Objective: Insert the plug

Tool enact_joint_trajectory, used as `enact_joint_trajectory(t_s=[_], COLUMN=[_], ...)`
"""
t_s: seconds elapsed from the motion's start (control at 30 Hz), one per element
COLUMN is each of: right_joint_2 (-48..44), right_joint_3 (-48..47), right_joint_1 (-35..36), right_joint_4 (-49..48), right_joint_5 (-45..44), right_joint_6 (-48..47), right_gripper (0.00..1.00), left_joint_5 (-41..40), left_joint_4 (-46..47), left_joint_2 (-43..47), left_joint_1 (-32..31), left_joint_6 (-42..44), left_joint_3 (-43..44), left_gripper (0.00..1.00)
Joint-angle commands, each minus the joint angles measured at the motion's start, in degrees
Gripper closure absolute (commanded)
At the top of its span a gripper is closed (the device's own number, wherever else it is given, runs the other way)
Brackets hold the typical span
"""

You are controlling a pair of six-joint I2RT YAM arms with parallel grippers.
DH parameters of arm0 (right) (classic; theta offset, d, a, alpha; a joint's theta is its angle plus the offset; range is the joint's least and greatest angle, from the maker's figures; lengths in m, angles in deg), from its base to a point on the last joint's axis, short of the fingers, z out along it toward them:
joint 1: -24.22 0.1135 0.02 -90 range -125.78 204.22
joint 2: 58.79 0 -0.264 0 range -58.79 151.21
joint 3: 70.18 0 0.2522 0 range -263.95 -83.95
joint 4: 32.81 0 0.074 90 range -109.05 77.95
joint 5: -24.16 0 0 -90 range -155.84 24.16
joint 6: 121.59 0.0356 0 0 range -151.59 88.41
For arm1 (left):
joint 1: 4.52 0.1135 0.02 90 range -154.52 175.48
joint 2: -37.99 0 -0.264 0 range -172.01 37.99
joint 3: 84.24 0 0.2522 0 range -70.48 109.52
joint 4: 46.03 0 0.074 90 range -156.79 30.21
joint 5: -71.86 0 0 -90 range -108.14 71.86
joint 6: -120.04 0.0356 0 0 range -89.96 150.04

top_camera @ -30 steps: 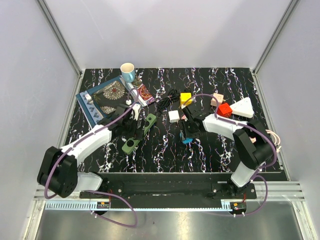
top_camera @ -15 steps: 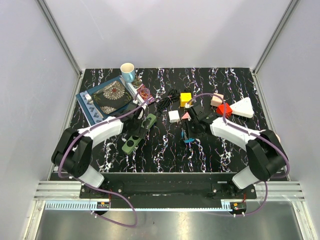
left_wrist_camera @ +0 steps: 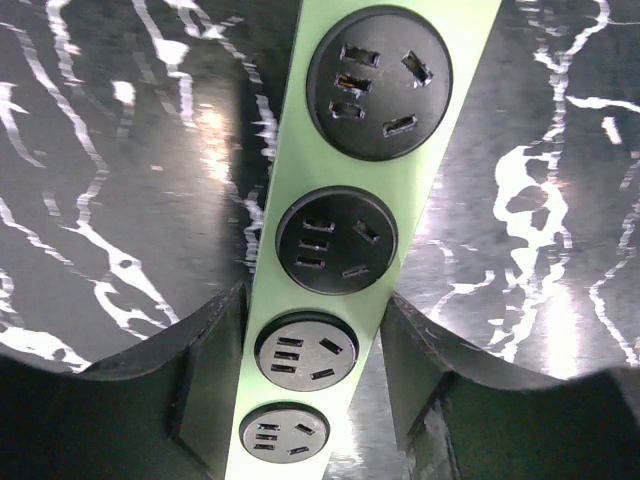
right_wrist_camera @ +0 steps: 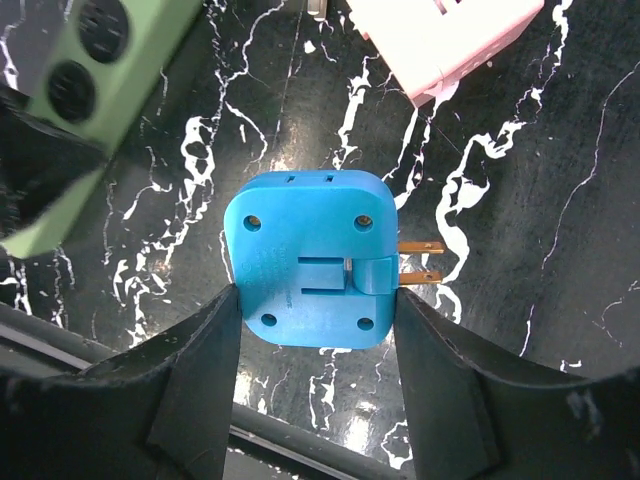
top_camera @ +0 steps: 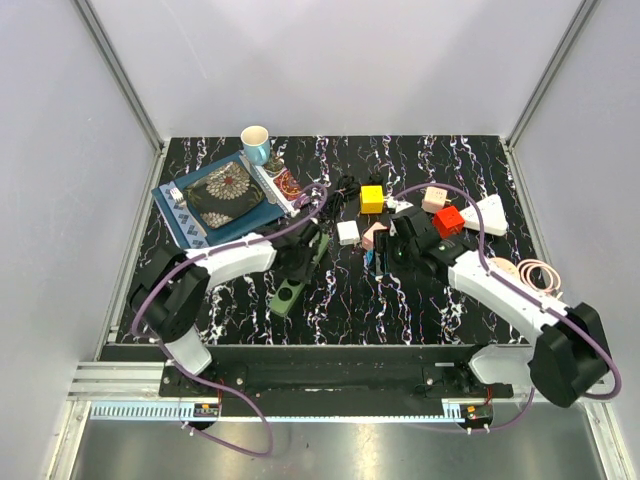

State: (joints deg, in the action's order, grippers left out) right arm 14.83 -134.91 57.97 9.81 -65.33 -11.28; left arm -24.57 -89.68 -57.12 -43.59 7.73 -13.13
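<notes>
A green power strip [top_camera: 288,297] with round black sockets lies slanted on the dark marbled table. The left wrist view shows it [left_wrist_camera: 380,215] running between my left gripper's [left_wrist_camera: 315,310] jaws, which press on both of its long edges. My left gripper [top_camera: 303,258] sits over the strip's middle. My right gripper [right_wrist_camera: 318,300] is shut on the blue plug [right_wrist_camera: 308,262], held flat side up with its two brass prongs [right_wrist_camera: 420,262] pointing right. Above the table, just right of the strip, the plug [top_camera: 371,262] hangs in the right gripper [top_camera: 382,258].
A pink adapter [right_wrist_camera: 440,35] lies just beyond the plug. Yellow [top_camera: 371,198], white [top_camera: 347,232] and red [top_camera: 448,221] blocks, a white triangle [top_camera: 490,214] and a black cable [top_camera: 335,200] crowd the back. A patterned book [top_camera: 215,195] and a cup [top_camera: 255,143] sit back left.
My left arm swung right onto the power strip and its jaws closed on it; the strip shifted right and nearer. My right arm stretched out, still carrying the blue plug.
</notes>
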Motion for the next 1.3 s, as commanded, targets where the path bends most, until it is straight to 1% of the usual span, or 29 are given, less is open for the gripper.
enact_joint_trajectory(t_s=[0.0, 0.07, 0.2, 0.37, 0.4, 0.43, 0.53, 0.57, 0.63, 0.67, 0.73, 0.77, 0.83, 0.87, 0.93, 0.97, 1.03, 1.07, 1.1, 1.13, 1.17, 1.2, 1.27], right_joint_2=[-4.54, -6.12, -9.19, -12.45, -12.89, -13.59, -14.65, -14.91, -15.26, -15.53, -16.05, -16.32, -16.93, -17.28, -17.64, -17.81, -18.43, -18.52, -18.6, -18.69, -18.69, -18.78, -18.69], right_joint_3=[1.47, 2.09, 4.54, 6.13, 6.66, 6.84, 7.45, 7.63, 7.98, 8.15, 8.33, 8.59, 8.68, 8.68, 8.95, 9.47, 10.7, 11.84, 12.11, 12.37, 12.9, 13.08, 13.69], right_joint_1=[0.52, 0.52, 0.52, 0.52, 0.52, 0.43, 0.52, 0.52, 0.52, 0.43, 0.52, 0.52, 0.52, 0.52, 0.52, 0.52, 0.61, 0.61, 0.61, 0.61, 0.52, 0.61, 0.61], right_joint_4=[-1.18, -1.61, -2.76, -2.94, -3.02, -3.02, -3.11, -3.11, -3.37, -3.55, -4.34, -4.69, -5.22, -5.48, -6.79, -7.58, -10.99, -12.15, -13.82, -14.79, -15.67, -17.42, -19.36], right_joint_5=[-1.13, -1.3, -1.83, -3.23, -3.76, -4.64, -5.52, -5.52, -5.52, -5.44, -5.43, -5.35, -5.78, -5.96, -5.27, -4.82, -1.77, -0.79, 1.48, 2.46, 3.08, 3.61, 4.4], right_joint_6=[4.02, 4.99, 7.8, 8.77, 9.12, 9.39, 9.65, 9.92, 10.18, 10.27, 10.53, 10.79, 11.06, 11.5, 11.85, 12.64, 13.95, 15.35, 15.98, 16.16, 16.16, 15.98, 15.81], right_gripper=[0.86, 0.86, 0.85, 0.85, 0.86, 0.86, 0.85, 0.85, 0.84, 0.84, 0.82, 0.82, 0.82, 0.82, 0.82, 0.82, 0.82, 0.82, 0.82, 0.82, 0.81, 0.81, 0.81], left_joint_5=[-1.21, -2.26, -3.58, -6.38, -7.0, -7.1, -7.54, -7.54, -8.32, -8.68, -9.29, -9.38, -9.47, -9.47, -9.21, -8.77, -6.59, -5.7, -4.73, -2.81, -1.83, -0.69, 2.12], left_joint_4=[1.5, 1.33, 1.15, -0.43, -0.26, -0.26, -0.7, -0.87, -0.96, -0.96, -0.96, -0.79, -0.08, 0.27, 0.62, 1.23, 5.0, 7.02, 12.08, 14.83, 19.91, 22.22, 26.7], left_joint_2=[-2.96, -4.11, -7.27, -10.79, -11.67, -12.29, -14.14, -13.96, -12.65, -10.73, -8.52, -6.16, -3.78, -1.42, 1.23, 4.46, 8.17, 11.93, 13.79, 16.6, 17.58, 18.29, 18.82], left_joint_1=[-5.57, -7.33, -8.48, -9.18, -9.27, -9.53, -10.06, -10.15, -10.24, -10.24, -10.24, -10.24, -10.32, -10.33, -10.5, -10.41, -10.5, -10.59, -10.85, -10.85, -10.94, -10.94, -11.03], left_joint_6=[-16.68, -19.08, -23.56, -28.75, -31.02, -31.65, -32.36, -32.62, -32.45, -32.19, -32.1, -32.27, -32.28, -32.54, -32.71, -32.89, -33.24, -33.76, -33.77, -34.12, -34.03, -33.95, -34.03], left_joint_3=[4.27, 5.75, 9.17, 13.84, 15.07, 16.12, 19.55, 19.74, 18.96, 18.34, 16.85, 16.32, 15.17, 14.39, 13.15, 11.32, 8.85, 7.1, 3.95, 2.27, 1.03, -0.81, -1.53], left_gripper=[0.53, 0.53, 0.55, 0.6, 0.58, 0.53, 0.47, 0.4, 0.32, 0.26, 0.19, 0.13, 0.08, 0.02, 0.01, 0.01, 0.01, 0.01, 0.01, 0.01, 0.01, 0.01, 0.01])
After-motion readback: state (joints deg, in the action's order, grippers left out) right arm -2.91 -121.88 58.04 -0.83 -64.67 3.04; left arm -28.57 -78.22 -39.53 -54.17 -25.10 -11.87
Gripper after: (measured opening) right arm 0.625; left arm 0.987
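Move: The power strip is already between the left fingers at its middle, and its way leads to the right, towards the blue plug about 17 cm right of the left hand, 1 cm back and 8 cm higher. From the left hand the white block stands 10 cm right and 9 cm ahead, the pink block 17 cm right and 8 cm ahead. The right hand holds that plug; from it the strip's middle lies some 17 cm left, 1 cm ahead and 9 cm below. The strip, still pinched across its middle, is dragged by the left hand about 5 cm to the right over the table and turned some 15 degrees counter-clockwise. The left fingers then open and the hand drifts on right before rising clear by about 15 cm, fingertips swinging right towards the plug. The right hand keeps the plug gripped aloft, easing up and slightly back while it tilts and turns a little clockwise. ##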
